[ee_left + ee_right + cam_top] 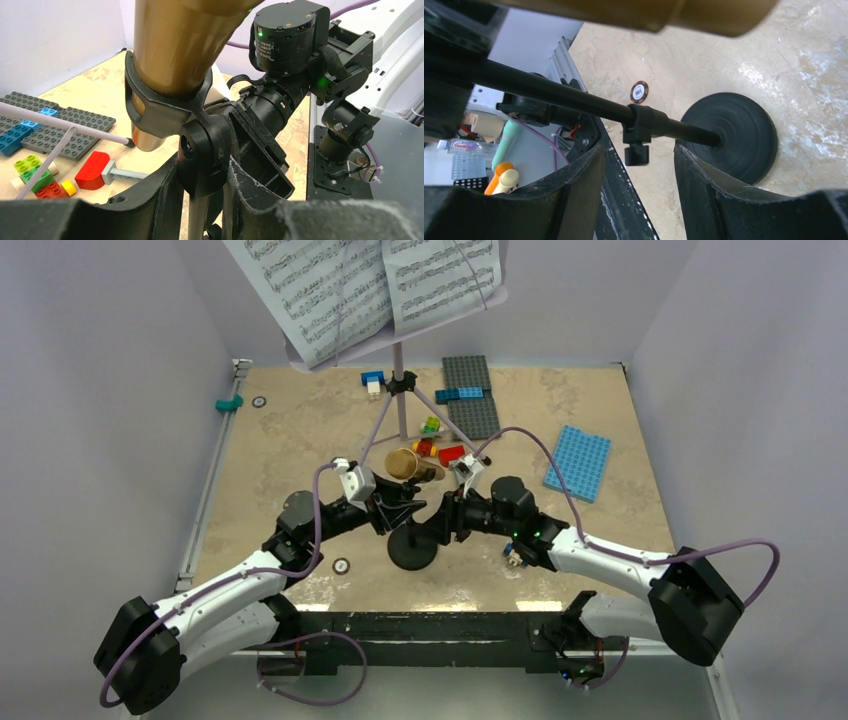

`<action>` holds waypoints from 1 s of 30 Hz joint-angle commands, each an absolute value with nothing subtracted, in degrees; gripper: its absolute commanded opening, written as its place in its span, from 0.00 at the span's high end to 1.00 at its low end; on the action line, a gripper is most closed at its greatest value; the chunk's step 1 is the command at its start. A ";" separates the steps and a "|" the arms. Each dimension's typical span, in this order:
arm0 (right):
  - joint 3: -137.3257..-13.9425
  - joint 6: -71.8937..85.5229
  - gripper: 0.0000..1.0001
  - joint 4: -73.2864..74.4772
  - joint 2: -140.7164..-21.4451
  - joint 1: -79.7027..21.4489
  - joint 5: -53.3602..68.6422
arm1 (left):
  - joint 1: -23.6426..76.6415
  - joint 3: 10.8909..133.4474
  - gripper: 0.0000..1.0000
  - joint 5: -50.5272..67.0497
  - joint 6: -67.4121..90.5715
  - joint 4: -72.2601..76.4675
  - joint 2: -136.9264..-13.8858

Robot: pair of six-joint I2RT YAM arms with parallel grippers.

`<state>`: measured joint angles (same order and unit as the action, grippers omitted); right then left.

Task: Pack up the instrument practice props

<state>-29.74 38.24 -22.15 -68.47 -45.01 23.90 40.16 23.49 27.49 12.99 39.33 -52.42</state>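
Note:
The small black mic stand point(412, 552) stands on its round base at the table's near middle. The gold-brown microphone point(405, 462) sits in its clip. My left gripper point(398, 510) is shut on the stand's pivot joint point(202, 150) just under the microphone point(175, 45). From the right, my right gripper point(440, 520) straddles the pole. In the right wrist view its fingers point(704, 175) stand apart on either side of the pole's clamp knob point(637, 152), above the round base point(734, 135). Behind, the lilac music stand point(400, 400) holds white sheet-music pages point(330, 290).
Grey baseplates point(470, 390), a blue baseplate point(578, 462) and loose coloured bricks point(432, 440) lie behind the mic stand. A red-headed toy hammer point(100, 172) lies beside the music stand's legs. A poker chip point(341, 565) lies near the left arm. White walls close in three sides.

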 commanded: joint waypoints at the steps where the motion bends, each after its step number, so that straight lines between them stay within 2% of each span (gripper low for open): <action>1: -33.52 38.54 0.45 -25.36 -70.11 -45.44 25.57 | 40.37 23.54 1.00 26.48 14.44 40.08 -52.46; 5: -34.29 38.57 0.56 -25.75 -72.63 -45.44 25.96 | 40.65 23.72 1.00 25.90 14.33 39.57 -52.56; 13: -33.24 36.34 0.65 -24.98 -72.61 -46.04 25.46 | 40.86 24.62 1.00 25.13 13.98 37.37 -52.75; 20: -33.70 33.05 0.90 -22.39 -72.21 -46.48 24.01 | 41.48 24.78 1.00 24.80 13.97 37.09 -52.98; 22: -33.82 32.33 1.00 -21.93 -72.12 -46.49 23.84 | 41.57 24.73 1.00 24.72 13.97 36.94 -52.91; 25: -34.13 29.95 1.00 -19.62 -71.55 -46.88 21.62 | 41.74 24.81 1.00 24.22 14.08 36.66 -52.91; 30: -34.05 18.31 1.00 -14.17 -69.20 -51.51 6.09 | 41.84 24.78 1.00 22.60 14.56 35.96 -52.74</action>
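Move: The black clamp knob on the microphone stand's pole sits just off my right fingertips, about 2 cm to the left, 1 cm ahead and 1 cm lower. The stand's round base is some 13 cm below that hand, 2 cm left and 2 cm back; the microphone hangs about 14 cm above it, 3 cm ahead and 1 cm left. From my left hand, already gripping the clip joint on top, the knob is about 10 cm straight down, 1 cm back and 1 cm right. I ease my right hand about 1.5 cm left onto the clamp knob and close its half-open fingers until they pinch the knob from both sides. Once they have it, I begin rolling the wrist, some 5 to 10 degrees counter-clockwise looking along the fingers. My left hand stays put, keeping its grip on the clip joint to steady the stand. ##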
